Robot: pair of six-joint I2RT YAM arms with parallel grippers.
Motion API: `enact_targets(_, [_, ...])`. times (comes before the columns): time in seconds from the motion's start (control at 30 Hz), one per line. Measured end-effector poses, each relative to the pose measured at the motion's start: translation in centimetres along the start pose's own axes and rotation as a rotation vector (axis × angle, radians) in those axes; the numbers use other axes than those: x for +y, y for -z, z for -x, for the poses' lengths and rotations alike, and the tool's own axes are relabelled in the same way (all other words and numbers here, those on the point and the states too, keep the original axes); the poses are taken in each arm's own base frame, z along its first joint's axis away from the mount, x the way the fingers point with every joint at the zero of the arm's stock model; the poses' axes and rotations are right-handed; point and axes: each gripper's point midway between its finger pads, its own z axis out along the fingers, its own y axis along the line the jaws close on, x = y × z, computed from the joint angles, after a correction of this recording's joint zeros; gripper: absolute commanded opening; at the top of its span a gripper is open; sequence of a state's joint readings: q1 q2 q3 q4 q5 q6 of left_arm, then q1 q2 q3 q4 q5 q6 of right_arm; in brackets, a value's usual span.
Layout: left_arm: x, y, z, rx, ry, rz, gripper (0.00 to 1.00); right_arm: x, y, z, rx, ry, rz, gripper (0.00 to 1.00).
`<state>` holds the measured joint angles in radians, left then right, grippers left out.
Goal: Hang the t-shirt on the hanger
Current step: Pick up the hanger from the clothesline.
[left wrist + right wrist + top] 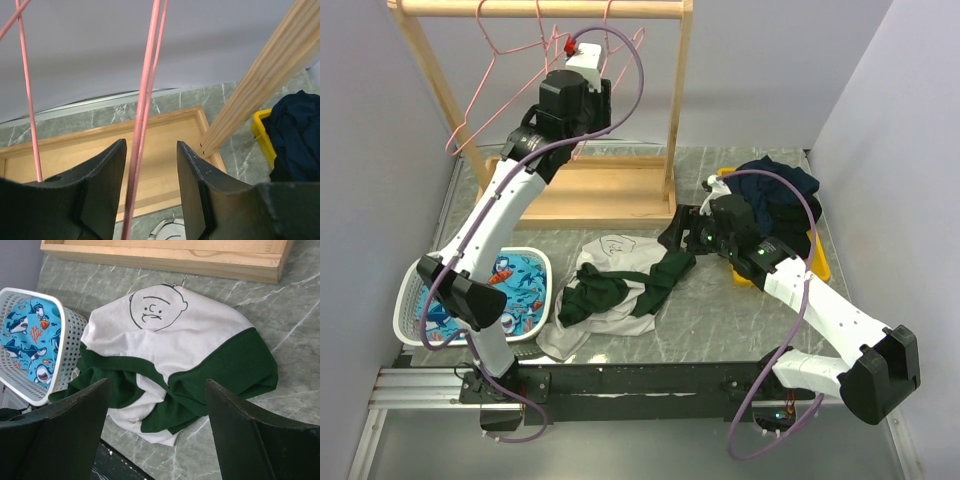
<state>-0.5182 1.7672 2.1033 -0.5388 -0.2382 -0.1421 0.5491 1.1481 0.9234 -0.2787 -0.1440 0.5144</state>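
The t-shirt [615, 285], dark green and pale white with a line-drawn face [157, 307], lies crumpled on the table. My right gripper [159, 385] hovers open just above its right side, with nothing between its fingers; in the top view this gripper [682, 230] sits at the shirt's right edge. The left arm is raised to the rack. A pink hanger [144, 120] runs between the fingers of my left gripper [150, 150], close to the left finger [107, 175]. The jaws stand apart with a gap beside the wire. From above, the left gripper [572, 45] is among the pink hangers [485, 95].
The wooden rack has a top rail [540, 8], a post [260, 85] and a base tray [610, 190]. A white basket [420, 300] with blue shark-print cloth sits at the left. At the right a yellow bin [817, 262] holds a navy clothes heap [780, 190].
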Motion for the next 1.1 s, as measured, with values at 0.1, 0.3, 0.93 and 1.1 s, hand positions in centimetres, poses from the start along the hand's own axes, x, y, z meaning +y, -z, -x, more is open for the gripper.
enact_targets(0.1, [0.5, -0.3, -0.7, 0.014, -0.013, 0.02, 0.4, 0.0, 0.0, 0.0, 0.002, 0.006, 0.003, 0.83])
enact_targets(0.3, [0.7, -0.4, -0.3, -0.002, -0.03, 0.026, 0.01, 0.0, 0.0, 0.0, 0.002, 0.012, 0.003, 0.83])
enact_targets(0.93, [0.5, 2.1, 3.0, -0.119, -0.024, -0.013, 0.01, -0.2, 0.0, 0.1, -0.005, 0.033, -0.007, 0.82])
enact_targets(1.1, [0.4, 3.2, 2.8, -0.125, -0.024, -0.038, 0.01, -0.5, 0.0, 0.2, -0.013, 0.036, -0.022, 0.82])
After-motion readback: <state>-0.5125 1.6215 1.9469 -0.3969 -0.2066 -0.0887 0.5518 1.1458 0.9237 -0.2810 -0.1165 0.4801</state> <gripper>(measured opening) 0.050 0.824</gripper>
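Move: The pink hanger nearest my left hand already runs between its half-open fingers, the wire I want about 1 cm left of the hand point and level with it. The next hanger's wire hangs some 8 cm to the left and 4 cm farther out; the rack's right post stands about 17 cm to the right and 4 cm ahead. From my right hand the target wire lies roughly 18 cm ahead, 16 cm left and 20 cm up. I shut my left fingers from about half open, easing barely a centimetre down and left as they pinch the hanger's wire. Keeping that grip, I raise the hanger some 4 cm and draw it about 3 cm back from the rack, tipping the fingertips up by under 10 degrees. ##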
